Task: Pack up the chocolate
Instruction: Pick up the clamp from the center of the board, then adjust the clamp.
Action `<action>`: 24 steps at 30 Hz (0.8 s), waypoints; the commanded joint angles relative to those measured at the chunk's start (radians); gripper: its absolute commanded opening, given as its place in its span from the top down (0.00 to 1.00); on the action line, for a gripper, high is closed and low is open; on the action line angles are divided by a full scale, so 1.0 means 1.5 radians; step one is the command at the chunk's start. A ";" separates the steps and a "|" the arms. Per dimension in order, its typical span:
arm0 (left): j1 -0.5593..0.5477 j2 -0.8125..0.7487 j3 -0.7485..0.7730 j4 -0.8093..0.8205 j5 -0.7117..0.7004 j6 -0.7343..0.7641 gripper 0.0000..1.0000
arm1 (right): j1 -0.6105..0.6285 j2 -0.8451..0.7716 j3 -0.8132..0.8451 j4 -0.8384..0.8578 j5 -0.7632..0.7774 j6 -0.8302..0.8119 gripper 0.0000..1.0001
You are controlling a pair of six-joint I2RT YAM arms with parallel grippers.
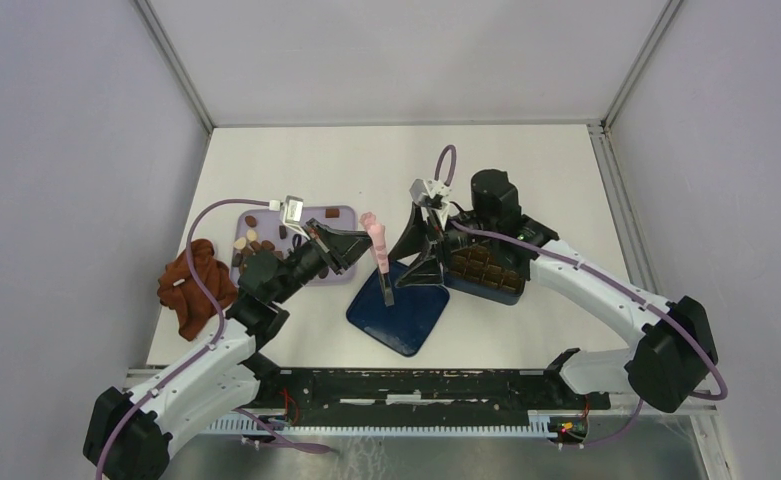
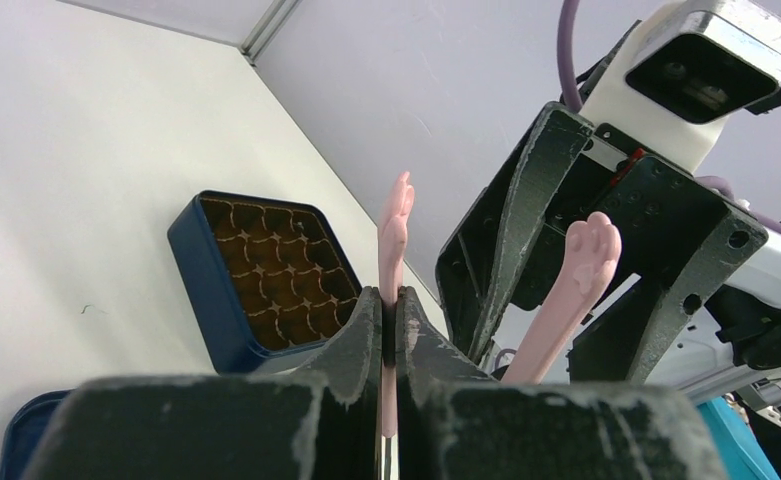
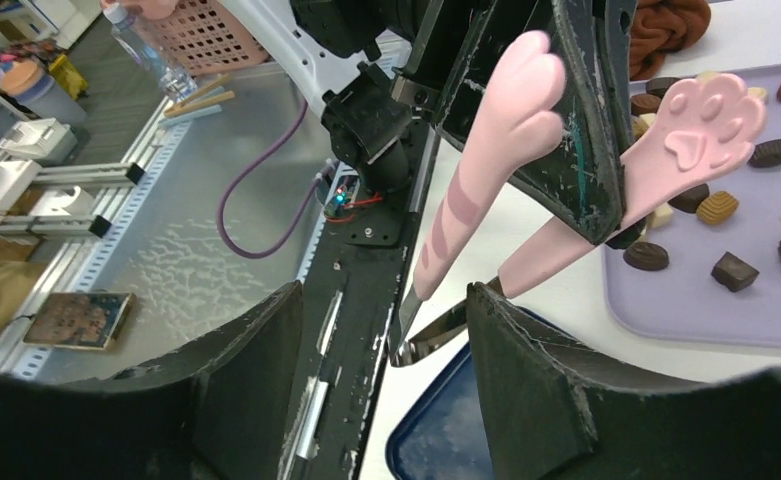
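Observation:
Chocolate [image 1: 256, 238] lies scattered as dark, mid-brown and cream pieces [image 3: 734, 270] on a lilac tray [image 1: 338, 278]. My left gripper [image 1: 353, 250] is shut on one arm of the pink paw-tipped tongs [image 2: 394, 230], holding them above the table; the other arm [image 2: 578, 280] stands free. My right gripper [image 3: 384, 295] is open, its fingers [image 2: 511, 230] straddling the tongs' metal hinge end [image 3: 436, 335]. The right-hand finger is close against one metal arm. No chocolate sits between the tong tips.
A blue box with brown moulded cells [image 1: 486, 270] stands under the right arm. Its blue lid [image 1: 401, 315] lies in front, below the tongs. A reddish-brown cloth [image 1: 191, 285] is bunched left of the tray. The near table edge has a black rail [image 1: 416, 385].

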 commanded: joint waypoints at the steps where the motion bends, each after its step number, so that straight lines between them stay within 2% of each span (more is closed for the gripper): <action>1: 0.000 -0.002 0.012 0.057 0.009 -0.031 0.98 | 0.009 0.011 0.008 0.098 0.012 0.106 0.35; 6: -0.002 0.003 0.015 0.061 0.020 -0.033 0.98 | 0.009 0.020 0.018 0.134 0.021 0.152 0.38; 18: -0.013 0.027 0.027 0.064 0.026 -0.025 0.98 | 0.014 0.045 -0.017 0.274 0.025 0.298 0.60; 21: -0.016 0.031 0.027 0.064 0.022 -0.024 0.98 | 0.014 0.047 -0.025 0.300 0.025 0.323 0.69; 24: -0.018 0.034 0.029 0.064 0.021 -0.024 0.98 | 0.013 0.049 -0.045 0.351 0.025 0.368 0.86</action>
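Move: The clamp hangs in the left hand's fingers, gripped by one pink handle; the clamp's middle is about 4 cm back, 1 cm right and 2 cm below that hand. From the right hand, the clamp's middle is roughly 3 cm left, 1 cm ahead and level. The navy tray is some 22 cm below the right hand, 1 cm to its right, level fore-and-aft; the chocolate box is about 9 cm ahead, 18 cm right and equally low. The right hand's fingertips pinch the clamp's free pink handle below its paw, closing from about two-thirds open as the hand eases some 3 cm left and up towards the clamp and rolls about 10 degrees, its forward side dipping. The left hand keeps its grip on the other handle, drifting about 1 cm right to meet it. ##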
